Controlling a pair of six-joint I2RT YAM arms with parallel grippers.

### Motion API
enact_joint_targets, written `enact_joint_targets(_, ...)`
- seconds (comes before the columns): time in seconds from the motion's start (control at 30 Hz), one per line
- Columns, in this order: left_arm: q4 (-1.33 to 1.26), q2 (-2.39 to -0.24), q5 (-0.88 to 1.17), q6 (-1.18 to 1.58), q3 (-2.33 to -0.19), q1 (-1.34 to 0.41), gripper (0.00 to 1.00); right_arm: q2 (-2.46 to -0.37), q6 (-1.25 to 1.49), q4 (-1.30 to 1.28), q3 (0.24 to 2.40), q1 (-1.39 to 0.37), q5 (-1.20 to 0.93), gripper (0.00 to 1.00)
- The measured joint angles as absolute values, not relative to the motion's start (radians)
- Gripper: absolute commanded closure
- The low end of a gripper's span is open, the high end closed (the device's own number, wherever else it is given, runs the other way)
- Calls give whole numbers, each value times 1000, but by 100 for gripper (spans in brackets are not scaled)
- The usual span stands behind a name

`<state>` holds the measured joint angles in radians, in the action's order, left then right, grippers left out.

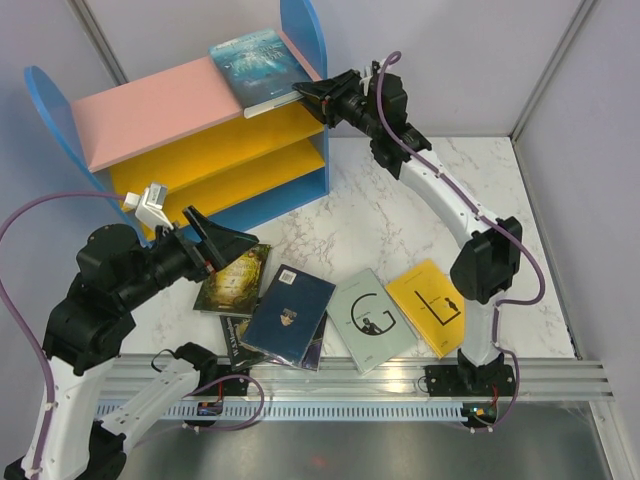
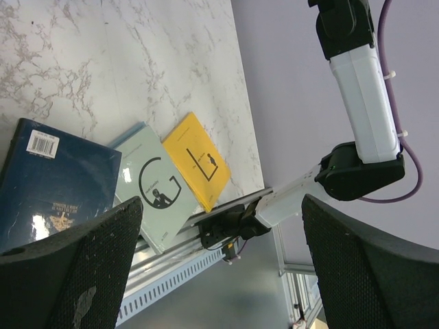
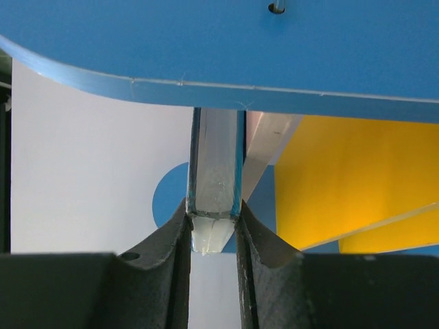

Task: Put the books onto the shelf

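Observation:
The shelf [image 1: 150,115] stands at the back left, with blue side panels, a pink top board and yellow boards below. A teal-blue book [image 1: 255,60] lies on the right end of the pink board, and my right gripper [image 1: 300,95] is shut on its near edge. In the right wrist view the book's edge [image 3: 215,171] sits clamped between the jaws of the right gripper [image 3: 214,219], under the blue side panel [image 3: 219,48]. My left gripper [image 1: 205,240] hangs open over a dark green-gold book [image 1: 235,280]. In its own view the left gripper [image 2: 221,202] holds nothing.
On the marble table lie a navy book [image 1: 290,312], a pale grey-blue book [image 1: 370,320] and a yellow book [image 1: 425,303], with a black one [image 1: 233,337] partly under the navy. The left wrist view shows the navy [image 2: 55,185], pale grey-blue [image 2: 151,185] and yellow [image 2: 195,161] books.

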<state>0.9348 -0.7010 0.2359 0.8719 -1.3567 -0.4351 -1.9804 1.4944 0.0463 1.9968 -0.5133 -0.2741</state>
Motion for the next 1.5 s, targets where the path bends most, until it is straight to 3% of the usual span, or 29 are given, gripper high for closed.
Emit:
enact_joint_targets(0.23,974,-701,231,870,-1383,-435,2,-1999,1488,-27,2056,-530,-183,100)
enact_joint_targets(0.3,985,-701,227,868,-1383,-435,2,-2006,1485,-37,2069,-532,-164,75)
enact_joint_targets(0.33,993,-702,226,865,-1383,-435,2,-2009,1483,-37,2072,-533,-157,51)
enact_joint_targets(0.4,1004,-703,226,863,-1383,-435,2,-2010,1464,-43,2072,-533,-143,31)
enact_joint_targets(0.63,1033,-724,218,828,-1383,-435,0,-1940,1367,-35,1947,-518,-133,9)
enact_joint_targets(0.83,1058,-797,221,779,-1326,-435,0,-1680,1214,-96,1697,-442,-166,2)
enact_joint_targets(1.0,1069,-857,221,744,-1210,-435,0,-1412,1108,-120,1440,-404,-210,2)
enact_joint_targets(1.17,1042,-911,222,702,-1063,-434,0,-1213,1088,-121,1081,-581,-270,2)
enact_joint_targets(1.5,839,-1108,283,601,-873,-426,0,-1238,1218,-109,636,-931,-261,3)
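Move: The teal book lies on the shelf top, pinched by the right hand, its middle some 7 cm ahead and 8 cm left, about level; the shelf's right end panel is about 6 cm ahead and 2 cm right. From that hand the navy book lies 33 cm back, 5 cm left, 42 cm down. The left hand has the navy book almost straight below, 38 cm down and 3 cm right; the gold book sits 8 cm ahead and 9 cm left, the green book 21 cm right and 1 cm back. Ease the teal book about 2 cm farther onto the shelf top with the right gripper, turning slightly clockwise, then open wide, let go and pull out to the right, past the end panel. Sweep back and down some 30 cm each to the navy book's right side, fingers tipping down. Meanwhile lower the open left gripper about 26 cm towards the navy book, tilting it some 30 degrees down. ##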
